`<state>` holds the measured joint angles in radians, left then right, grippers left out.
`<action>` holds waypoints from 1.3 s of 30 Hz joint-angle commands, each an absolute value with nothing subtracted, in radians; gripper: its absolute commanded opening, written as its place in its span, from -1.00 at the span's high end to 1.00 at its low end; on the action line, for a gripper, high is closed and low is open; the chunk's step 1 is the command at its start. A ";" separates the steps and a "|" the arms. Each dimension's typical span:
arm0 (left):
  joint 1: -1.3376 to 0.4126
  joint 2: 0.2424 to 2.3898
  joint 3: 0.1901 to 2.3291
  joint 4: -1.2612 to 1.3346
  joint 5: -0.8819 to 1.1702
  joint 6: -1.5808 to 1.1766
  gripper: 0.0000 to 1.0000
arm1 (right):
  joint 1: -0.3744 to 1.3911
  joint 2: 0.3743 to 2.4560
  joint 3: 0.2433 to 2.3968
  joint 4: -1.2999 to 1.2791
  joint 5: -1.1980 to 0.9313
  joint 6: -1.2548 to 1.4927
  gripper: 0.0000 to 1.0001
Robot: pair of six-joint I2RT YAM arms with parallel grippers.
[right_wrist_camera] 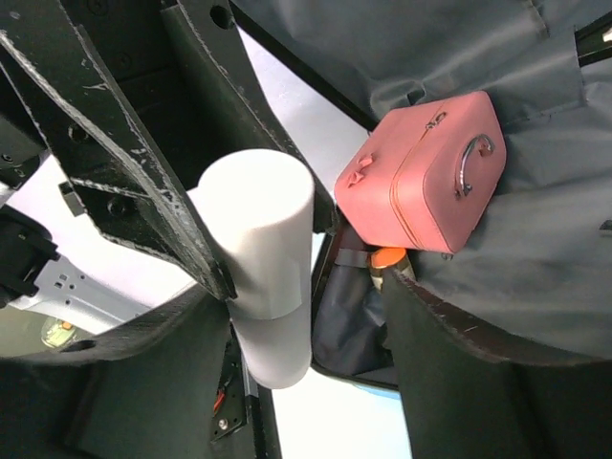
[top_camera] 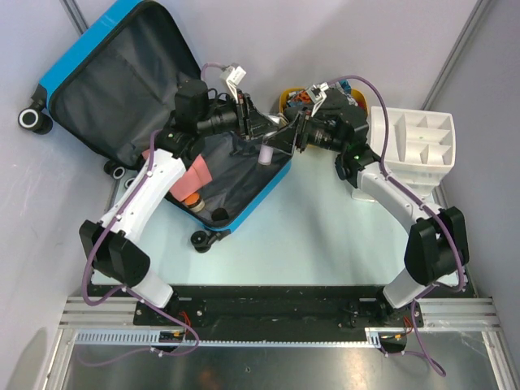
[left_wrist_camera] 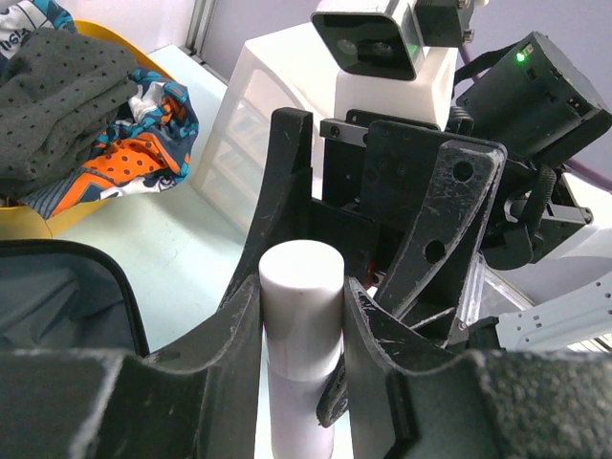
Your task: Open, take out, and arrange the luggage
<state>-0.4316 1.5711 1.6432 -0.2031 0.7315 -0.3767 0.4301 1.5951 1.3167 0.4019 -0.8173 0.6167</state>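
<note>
The luggage [top_camera: 114, 89], a bright-blue suitcase, lies open at the back left with its dark grey lining showing. Above its right edge my left gripper [top_camera: 258, 140] is shut on a white cylindrical bottle [top_camera: 265, 154]. In the left wrist view both fingers of the left gripper [left_wrist_camera: 301, 296] press the bottle [left_wrist_camera: 301, 325]. My right gripper [top_camera: 294, 136] faces it from the right. In the right wrist view the right gripper [right_wrist_camera: 301, 296] straddles the bottle [right_wrist_camera: 258, 239]: one finger touches it, the other stands apart, so it is open.
A pink pouch [right_wrist_camera: 421, 182] and an orange-capped bottle [right_wrist_camera: 387, 256] lie inside the suitcase. A yellow tub [left_wrist_camera: 38, 215] holding clothes [left_wrist_camera: 76, 105] stands behind the grippers. A white divided organiser [top_camera: 422, 138] sits at the back right.
</note>
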 commanded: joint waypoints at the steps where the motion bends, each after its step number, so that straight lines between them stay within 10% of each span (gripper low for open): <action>1: -0.443 1.560 1.640 -0.146 0.756 -0.414 1.00 | 0.433 1.612 1.356 0.483 -0.788 0.655 -0.29; 6: -0.443 1.568 1.644 -0.143 0.759 -0.414 0.89 | 0.431 1.611 1.358 0.485 -0.788 0.658 0.37; 11: -0.422 1.571 1.647 -0.143 0.744 -0.387 -0.99 | 0.414 1.582 1.359 0.451 -0.773 0.629 1.00; 39: -0.350 1.523 1.611 -0.141 0.738 -0.176 -1.00 | -0.479 1.400 1.399 0.169 -0.603 0.166 1.00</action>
<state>-0.3473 1.5352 1.6043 -0.1661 0.7410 -0.2081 -0.4694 1.3750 1.3571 0.1371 -0.6098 0.2340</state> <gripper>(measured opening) 0.996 0.391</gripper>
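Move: The left hand already grips the white bottle near its cap, the bottle's middle some 4 cm below that hand. The right hand's open fingers straddle the bottle lower down, its middle about 1 cm back from and level with the right hand. From the right hand, the white drawer unit stands about 36 cm right, 2 cm forward and 20 cm lower; the yellow bin 13 cm right, 14 cm ahead, and the suitcase's bottom shell 14 cm left, level fore-and-aft, both some 28 cm lower. The right fingers close on the white bottle below the left hand's grip, then the left fingers open wide, let go and draw off about 4 cm left and slightly forward, tipping up a little. The right hand keeps its hold and sweeps the bottle some 42 cm right to above the drawer unit, drifting forward and up and turning about 65 degrees clockwise. ##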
